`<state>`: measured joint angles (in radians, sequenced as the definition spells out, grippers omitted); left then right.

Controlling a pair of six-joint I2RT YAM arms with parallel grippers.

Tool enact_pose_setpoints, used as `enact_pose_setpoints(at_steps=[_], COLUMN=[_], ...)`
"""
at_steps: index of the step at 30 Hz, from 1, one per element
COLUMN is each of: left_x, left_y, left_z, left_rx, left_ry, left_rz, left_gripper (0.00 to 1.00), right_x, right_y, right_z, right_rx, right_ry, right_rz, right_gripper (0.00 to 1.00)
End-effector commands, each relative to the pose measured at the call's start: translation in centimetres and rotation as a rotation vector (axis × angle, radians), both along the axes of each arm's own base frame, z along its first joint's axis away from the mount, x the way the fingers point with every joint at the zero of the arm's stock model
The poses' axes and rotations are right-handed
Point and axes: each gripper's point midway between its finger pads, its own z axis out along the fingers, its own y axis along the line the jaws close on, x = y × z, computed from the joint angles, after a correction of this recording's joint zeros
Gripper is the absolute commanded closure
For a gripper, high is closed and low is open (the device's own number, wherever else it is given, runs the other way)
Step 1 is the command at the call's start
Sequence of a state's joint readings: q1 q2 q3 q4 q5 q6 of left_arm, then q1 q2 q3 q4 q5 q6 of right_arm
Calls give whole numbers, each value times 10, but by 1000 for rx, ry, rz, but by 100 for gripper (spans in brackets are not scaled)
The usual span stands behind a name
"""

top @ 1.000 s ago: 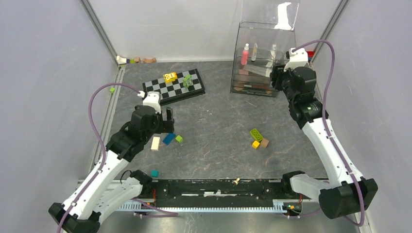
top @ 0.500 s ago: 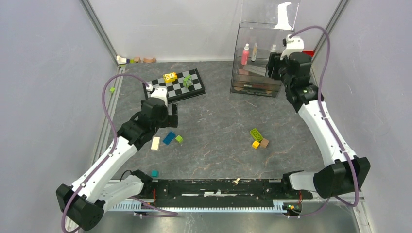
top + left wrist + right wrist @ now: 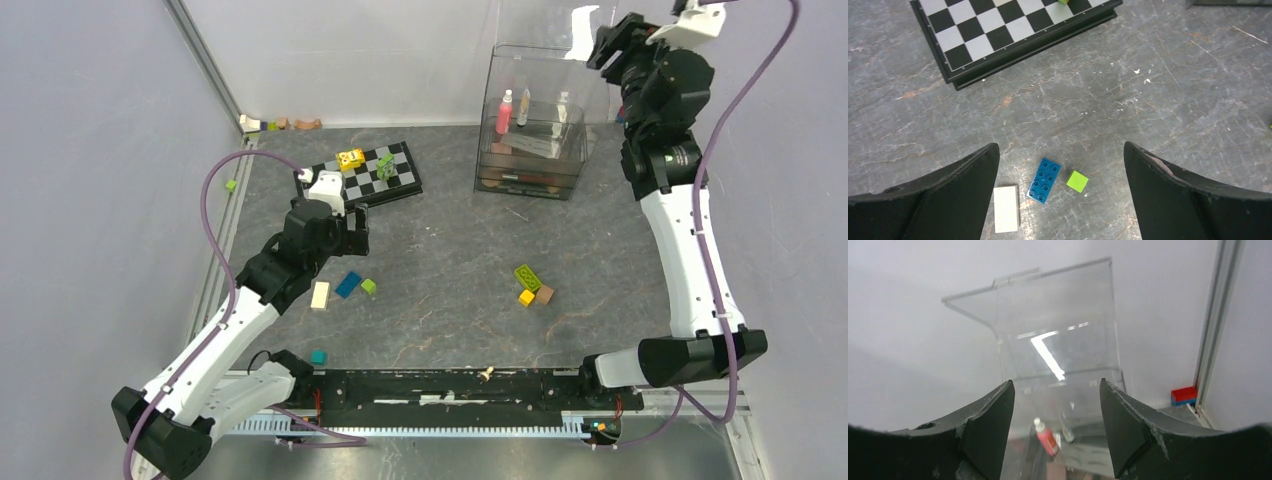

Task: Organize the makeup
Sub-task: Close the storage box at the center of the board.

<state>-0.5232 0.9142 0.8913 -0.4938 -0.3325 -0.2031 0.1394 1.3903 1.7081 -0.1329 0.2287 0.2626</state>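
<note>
The makeup stands in a clear acrylic organizer [image 3: 533, 150] at the back right, its lid [image 3: 555, 25] raised. A pink tube [image 3: 504, 112] and a pale tube [image 3: 523, 108] stand upright in its top tray, and flat items lie in the drawers below. In the right wrist view the pink tube [image 3: 1046, 437] shows below the clear lid [image 3: 1058, 330]. My right gripper [image 3: 605, 45] [image 3: 1056, 385] hangs high beside the lid, open and empty. My left gripper [image 3: 354, 235] [image 3: 1060, 147] hovers wide open over toy blocks, holding nothing.
Below the left gripper lie a blue block [image 3: 1044, 181], a green cube [image 3: 1077, 181] and a cream block [image 3: 1006, 209]. A chessboard [image 3: 360, 177] carries small toys. More blocks [image 3: 530, 285] lie centre-right. A thin pale stick [image 3: 517, 214] lies before the organizer. Small peach pieces [image 3: 300, 124] sit in the back-left corner.
The right arm has risen from the organizer's front right side to lid height, its jaws a little wider. The left arm shifted slightly toward the chessboard, still open.
</note>
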Motion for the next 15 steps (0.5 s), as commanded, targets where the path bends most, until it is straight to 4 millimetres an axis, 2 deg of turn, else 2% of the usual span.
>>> enact_pose_setpoints(at_steps=[1, 5, 6, 7, 8, 9, 13, 15], left_x=[2, -3, -3, -4, -4, -4, -5, -5], left_y=[-14, -14, -13, -11, -10, -9, -11, -9], left_z=[18, 20, 19, 18, 17, 17, 18, 19], left_rx=[-62, -61, -53, -44, -39, -37, -42, -38], left_ry=[-43, -48, -51, -55, -59, -57, -55, -58], left_rz=[-61, -80, -81, -79, -76, -74, -89, -80], left_gripper=[0, 0, 0, 0, 0, 0, 0, 0], right_x=[2, 18, 25, 31, 38, 45, 61, 76], right_y=[-30, -35, -33, -22, -30, -25, -20, -25], right_z=[50, 74, 79, 83, 87, 88, 106, 109], right_rx=[137, 282, 336, 397, 451, 527, 766, 807], right_ry=[-174, -300, -333, -361, -402, -424, -549, -547], right_rz=[-95, -20, 40, 124, 165, 242, 469, 461], right_gripper=[30, 26, 26, 25, 23, 22, 2, 2])
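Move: The storage box's raised clear lid stands about 20 cm ahead of my right hand, some 4 cm to the left and roughly at its height. The box body is about 16 cm ahead and 5 cm left, its middle some 32 cm below; the pink bottle inside is about 14 cm ahead and 8 cm left, 28 cm down. From my left hand the lid lies about 36 cm ahead, 38 cm right and 28 cm higher. I swing my right hand up and to the right first, then drive it forward beside the raised lid's right side, ending about 9 cm farther out, some 5 cm higher and 4 cm to the right. On the way I roll it some 35 degrees, left side rising, tip the fingers upward and spread them from partly open to nearly full width, free of the lid as far as I can see. ##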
